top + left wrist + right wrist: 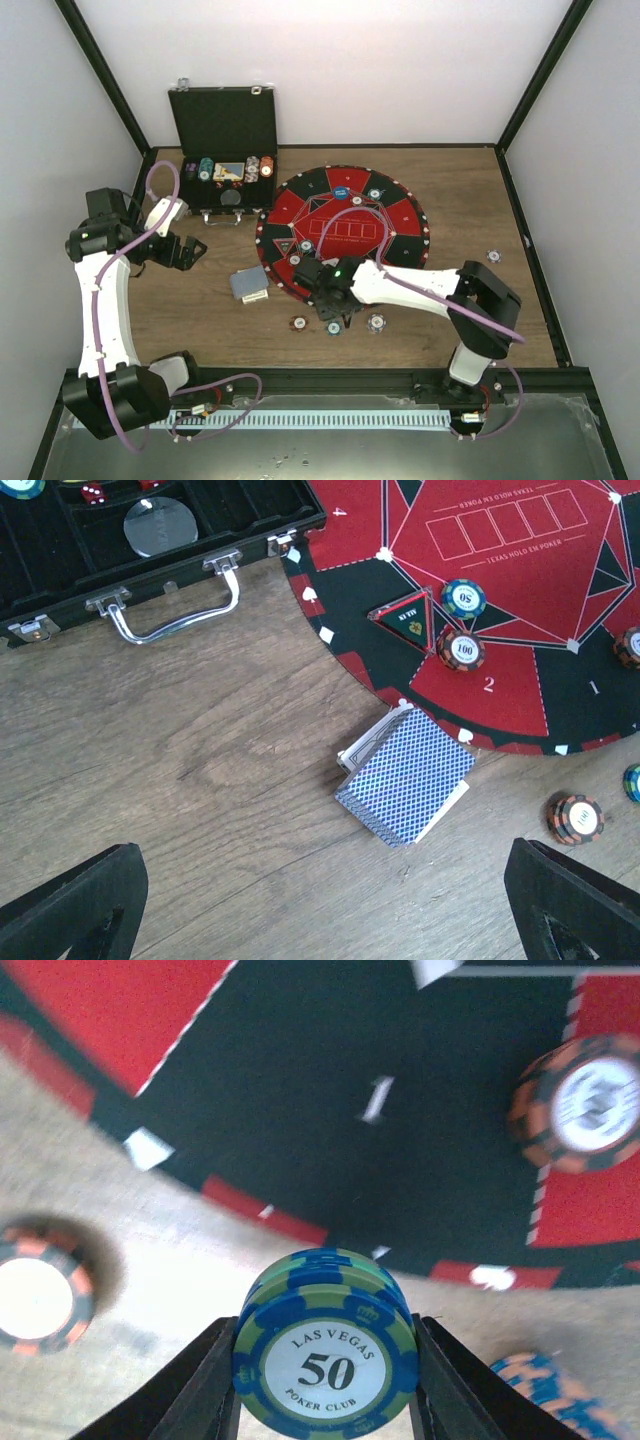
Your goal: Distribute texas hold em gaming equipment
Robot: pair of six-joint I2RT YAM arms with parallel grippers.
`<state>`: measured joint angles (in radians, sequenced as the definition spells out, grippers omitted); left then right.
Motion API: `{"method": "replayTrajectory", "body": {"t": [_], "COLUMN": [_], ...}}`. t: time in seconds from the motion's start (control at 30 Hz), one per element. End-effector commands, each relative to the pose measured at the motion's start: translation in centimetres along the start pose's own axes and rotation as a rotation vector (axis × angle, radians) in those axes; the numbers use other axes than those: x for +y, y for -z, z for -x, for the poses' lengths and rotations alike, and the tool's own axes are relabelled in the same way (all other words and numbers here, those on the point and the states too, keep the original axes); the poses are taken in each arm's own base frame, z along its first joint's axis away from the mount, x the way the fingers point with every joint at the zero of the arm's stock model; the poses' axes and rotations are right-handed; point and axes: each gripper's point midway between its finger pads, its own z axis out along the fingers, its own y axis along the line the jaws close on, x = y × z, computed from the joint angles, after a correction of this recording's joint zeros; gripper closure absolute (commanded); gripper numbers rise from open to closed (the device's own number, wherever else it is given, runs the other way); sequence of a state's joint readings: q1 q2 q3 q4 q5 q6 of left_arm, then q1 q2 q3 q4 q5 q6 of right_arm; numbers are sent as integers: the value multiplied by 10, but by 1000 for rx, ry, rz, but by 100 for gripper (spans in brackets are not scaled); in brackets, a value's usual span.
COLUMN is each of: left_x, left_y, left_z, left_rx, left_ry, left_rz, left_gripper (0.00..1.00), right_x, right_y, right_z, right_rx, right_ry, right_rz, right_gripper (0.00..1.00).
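Note:
My right gripper (325,1372) is shut on a short stack of teal 50 chips (325,1360), both black fingers pressing its striped edge, over the wood just off the mat's near rim. In the top view this gripper (333,318) is between a brown-red chip (298,323) and a white chip (376,322). The blue-backed deck of cards (410,775) lies on the wood by the mat. My left gripper (325,900) hovers open near it, holding nothing. A teal 50 chip (463,598) and a brown-red 100 chip (462,648) sit on the mat.
The big round red-and-black mat (400,215) fills the table's middle, with a blue button (341,190) at its far side. The open black case (225,120) stands at the back left, its handle (175,610) towards me. A lone chip (494,256) lies at the right.

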<state>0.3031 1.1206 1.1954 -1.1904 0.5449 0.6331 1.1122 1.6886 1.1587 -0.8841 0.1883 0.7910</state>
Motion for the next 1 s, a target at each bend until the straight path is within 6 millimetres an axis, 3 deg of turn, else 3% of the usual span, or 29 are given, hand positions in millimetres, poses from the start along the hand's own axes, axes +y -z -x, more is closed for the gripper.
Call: {"method": "replayTrajectory", "body": {"t": [0.0, 0.3, 0.47, 0.67, 0.97], "left_x": [-4, -4, -4, -4, -2], "left_y": [10, 11, 13, 15, 15], "left_z": [10, 11, 13, 16, 17], "left_rx": [-34, -34, -40, -46, -46], "left_ry": [-32, -34, -35, -34, -37], "left_rz": [0, 1, 1, 6, 12], "left_gripper": [0, 0, 0, 0, 0], "right_x": [-29, -107, -133, -145, -143], "right_y": [9, -1, -11, -37, -64], "right_z": [37, 85, 101, 101, 90], "right_rx": [-70, -119, -118, -75, -20], "right_ry": [-43, -182, -223, -237, -238], "right_rz": [-23, -50, -55, -76, -72], "right_gripper": [66, 66, 66, 67, 67]}}
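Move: The right hand holds a green-blue 50 chip stack. The free mat spot it is taken to lies about 14 cm ahead, 10 cm right and 6 cm below. Near that way, the 100 chips on the mat stand 8 cm ahead and 6 cm right of the hand, the orange disc 8 cm ahead and 11 cm right; the remaining 50 chips lie 3 cm straight back. From the left hand the spot is some 6 cm ahead, 41 cm right, 23 cm below. Keeping the 50 chips pinched between its fingertips, the right hand sweeps quickly forward and right over the mat, about 14 cm out and 10 cm across, rising slightly on the way and turning some 15 degrees clockwise. It then sinks about 4 cm nearly straight down towards the free spot beyond the 100 chips and the orange disc, fingers still shut on the stack. ##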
